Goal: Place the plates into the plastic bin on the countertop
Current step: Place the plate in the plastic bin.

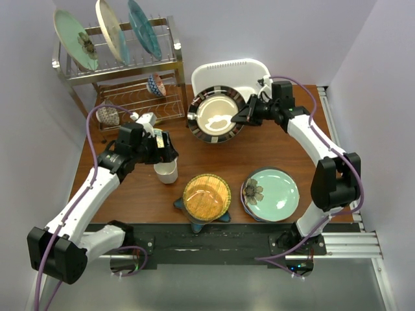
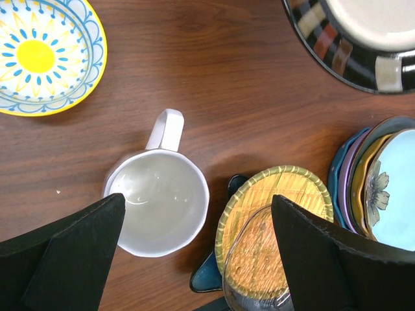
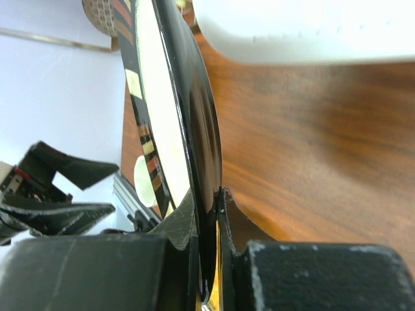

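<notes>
My right gripper (image 1: 238, 118) is shut on the rim of the black-striped plate (image 1: 214, 115) and holds it above the countertop (image 1: 272, 146), just in front of the white plastic bin (image 1: 231, 70). In the right wrist view the plate (image 3: 175, 123) stands edge-on between my fingers (image 3: 183, 220), with the bin (image 3: 305, 29) above. My left gripper (image 1: 167, 148) is open and empty above the white mug (image 1: 166, 172). An orange plate (image 1: 206, 197) lies on a teal star plate (image 1: 188, 208). A mint flower plate (image 1: 272, 194) tops a stack of plates.
A steel wire rack (image 1: 123, 65) at the back left holds three upright plates and two small patterned bowls (image 1: 156, 84). Another patterned bowl (image 1: 107, 116) lies on the wood; it is the yellow and blue bowl (image 2: 45, 58) in the left wrist view.
</notes>
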Tool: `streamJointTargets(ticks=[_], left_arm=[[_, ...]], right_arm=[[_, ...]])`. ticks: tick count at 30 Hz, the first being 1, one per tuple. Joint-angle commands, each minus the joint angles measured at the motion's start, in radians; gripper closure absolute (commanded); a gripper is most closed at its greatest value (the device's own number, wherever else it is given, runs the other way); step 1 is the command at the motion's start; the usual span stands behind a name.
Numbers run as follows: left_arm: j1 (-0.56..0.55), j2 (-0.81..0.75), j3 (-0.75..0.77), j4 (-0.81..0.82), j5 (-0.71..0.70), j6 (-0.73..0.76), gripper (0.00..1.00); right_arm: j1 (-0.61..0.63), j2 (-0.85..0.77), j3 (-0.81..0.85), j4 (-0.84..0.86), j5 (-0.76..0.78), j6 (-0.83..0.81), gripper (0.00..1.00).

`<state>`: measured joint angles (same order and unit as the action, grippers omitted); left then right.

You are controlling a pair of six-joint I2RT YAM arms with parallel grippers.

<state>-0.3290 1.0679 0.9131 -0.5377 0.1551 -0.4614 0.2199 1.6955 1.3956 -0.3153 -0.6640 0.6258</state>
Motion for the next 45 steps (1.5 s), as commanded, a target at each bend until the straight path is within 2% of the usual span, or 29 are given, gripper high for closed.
streamJointTargets(ticks=[1,19,34,45], left_arm=[[-0.002,0.000,0.046,0.039,0.031,-0.013,0.01],[-0.002,-0.009,0.040,0.042,0.066,-0.028,0.01],[-0.002,-0.031,0.018,0.039,0.090,-0.037,0.01],[-0.002,-0.042,-0.014,0.031,0.087,-0.039,0.01]], right_arm=[[-0.013,0.003,0.128,0.078,-0.043,0.017,1.00],[-0.096,0.124,0.313,0.076,-0.046,0.069,1.00],[-0.114,0.240,0.444,0.099,-0.028,0.137,1.00],[-0.114,0.320,0.470,0.214,-0.025,0.232,1.00]])
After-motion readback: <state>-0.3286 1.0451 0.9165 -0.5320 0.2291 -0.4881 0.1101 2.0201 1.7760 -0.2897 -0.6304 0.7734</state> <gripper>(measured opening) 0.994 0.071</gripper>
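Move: Ahead of the right hand, which already holds the black-rimmed plate by its right edge, the plastic bin's middle lies about 17 cm farther out, 2 cm left and some 14 cm lower. The dish rack's near right foot is roughly 5 cm ahead and 17 cm left; the plate stack is about 21 cm back and 12 cm right, both near 20 cm below. From the empty left hand the bin is some 28 cm ahead, 23 cm right, 11 cm below. Carrying the plate out over the near rim of the bin, the right arm goes forward about 11 cm and drifts some 4 cm right, rising slightly midway and dipping again before it ends at nearly its first height. The hand swings about 10 degrees clockwise, and its fingers keep their pinch on the plate's right edge. ##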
